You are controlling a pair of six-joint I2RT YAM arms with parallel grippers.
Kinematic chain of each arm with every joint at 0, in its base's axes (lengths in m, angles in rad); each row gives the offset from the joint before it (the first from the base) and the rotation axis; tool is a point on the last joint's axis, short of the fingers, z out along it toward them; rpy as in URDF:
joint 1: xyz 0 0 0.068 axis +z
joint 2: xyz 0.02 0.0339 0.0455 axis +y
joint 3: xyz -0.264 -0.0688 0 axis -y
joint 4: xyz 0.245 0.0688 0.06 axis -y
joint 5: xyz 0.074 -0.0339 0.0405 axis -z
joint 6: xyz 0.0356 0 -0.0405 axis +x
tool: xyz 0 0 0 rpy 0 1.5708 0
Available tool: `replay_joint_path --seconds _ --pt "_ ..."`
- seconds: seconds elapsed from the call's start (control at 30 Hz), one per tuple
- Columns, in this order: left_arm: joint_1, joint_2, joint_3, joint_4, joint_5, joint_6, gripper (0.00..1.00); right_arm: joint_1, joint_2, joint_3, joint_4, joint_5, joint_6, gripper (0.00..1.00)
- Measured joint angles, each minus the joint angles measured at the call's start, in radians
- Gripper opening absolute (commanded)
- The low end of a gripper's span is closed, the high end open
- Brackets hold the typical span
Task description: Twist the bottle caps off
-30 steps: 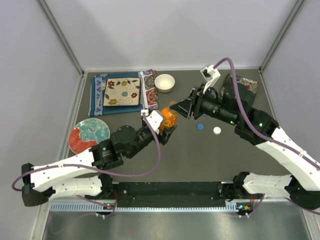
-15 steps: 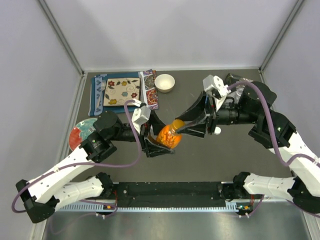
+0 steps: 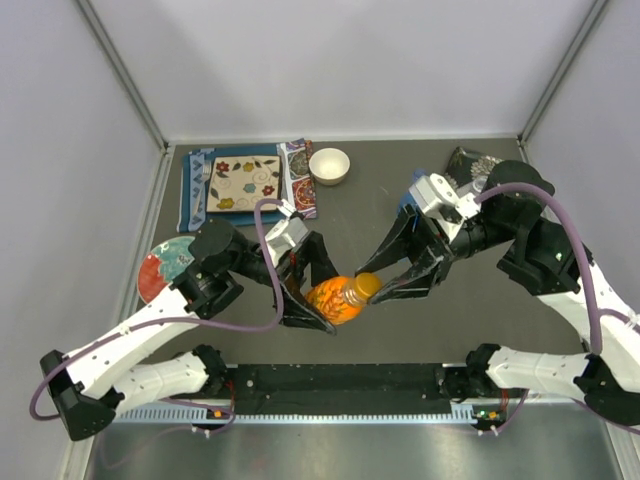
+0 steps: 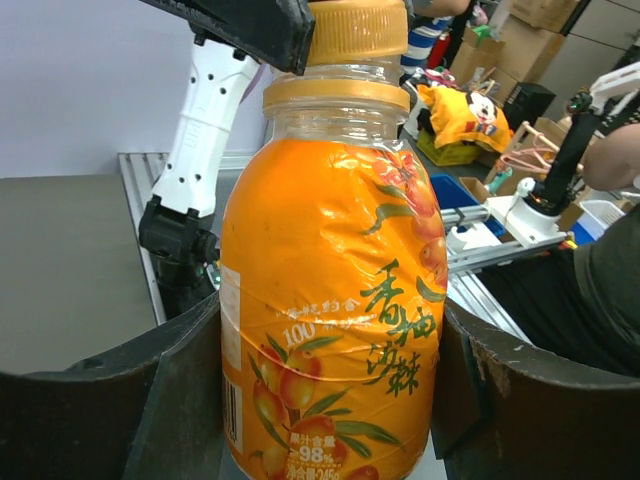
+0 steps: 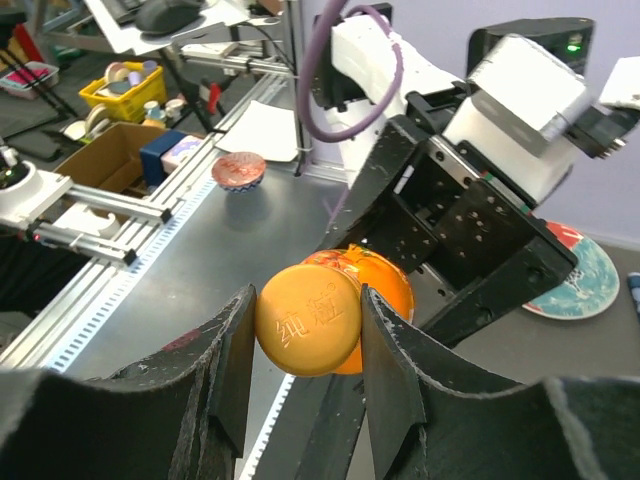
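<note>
A short orange bottle point(image 3: 333, 302) hangs above the table near the front middle, lying over with its neck to the right. My left gripper point(image 3: 322, 298) is shut on its labelled body point(image 4: 330, 300), one finger on each side point(image 4: 120, 400). The orange bottle cap point(image 3: 366, 286) sits on the neck point(image 4: 357, 30). My right gripper point(image 3: 372, 284) is shut on that cap point(image 5: 308, 318), both pads pressing its rim point(image 5: 235, 360). A blue bottle shows partly behind my right gripper.
A white bowl point(image 3: 329, 165) stands at the back middle. A patterned square plate on a blue cloth point(image 3: 243, 183) lies at the back left. A round red and teal plate point(image 3: 168, 270) lies at the left. Something dark and shiny point(image 3: 470, 160) sits at the back right.
Both arms have carried the orange bottle from mid-table toward the near edge, staying closed on it. The left arm swung to the front and up; the right arm followed with the cap.
</note>
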Motion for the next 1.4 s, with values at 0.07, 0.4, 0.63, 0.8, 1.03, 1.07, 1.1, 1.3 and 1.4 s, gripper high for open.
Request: replay_joint_path --seconds 0.07,0.4,0.63,0.8,1.03,1.07,1.1,1.3,1.4 --pt "0.003 0.007 -0.001 0.024 0.023 -0.019 0.40 0.000 0.000 0.000 -0.001 -0.029 -0.007 0.00" --pt "0.058 0.011 -0.006 -0.040 0.001 0.029 0.40 -0.024 -0.065 0.005 -0.028 0.010 -0.018 0.00" --pt "0.063 -0.001 -0.006 -0.188 -0.097 0.135 0.38 -0.024 -0.143 -0.011 -0.004 0.528 -0.003 0.00" --pt "0.063 -0.104 -0.025 -0.339 -0.328 0.245 0.38 -0.027 -0.153 -0.246 0.037 1.113 0.111 0.00" --pt "0.063 -0.358 -0.112 -0.424 -0.617 0.337 0.40 -0.031 -0.029 -0.586 -0.002 1.394 0.324 0.00" --pt "0.063 -0.380 -0.114 -0.432 -0.637 0.345 0.40 -0.031 -0.004 -0.620 0.003 1.407 0.348 0.00" --pt "0.063 -0.400 -0.114 -0.438 -0.658 0.352 0.40 -0.031 0.025 -0.644 0.005 1.416 0.368 0.00" --pt "0.063 -0.437 -0.118 -0.478 -0.721 0.378 0.40 -0.031 0.223 -0.735 0.118 1.412 0.451 0.00" --pt "0.063 -0.452 -0.132 -0.501 -0.741 0.385 0.40 -0.031 0.320 -0.762 0.171 1.396 0.476 0.00"
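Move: My left hand grips the orange bottle's body; the orange cap, between my right fingertips, lies about 6 cm right of and 5 cm above my left hand, level fore and aft. From my right hand, bare table for the cap is some 21 cm ahead, 6 cm right and 43 cm down. On the table, the blue cap lies about 29 cm ahead and 10 cm right of this hand, the white cap 27 cm ahead and 18 cm right. Keeping the orange cap pinched, I draw my right hand rightward and a little up off the bottle's neck, then swing it forward about 20 cm and plunge some 40 cm towards the bare table short of the blue cap, wheeling clockwise until the fingers point down. My left hand keeps its hold on the bottle, carrying it forward, then leftward, about 8 cm each way and slightly down, turning counter-clockwise nearly 50 degrees. ##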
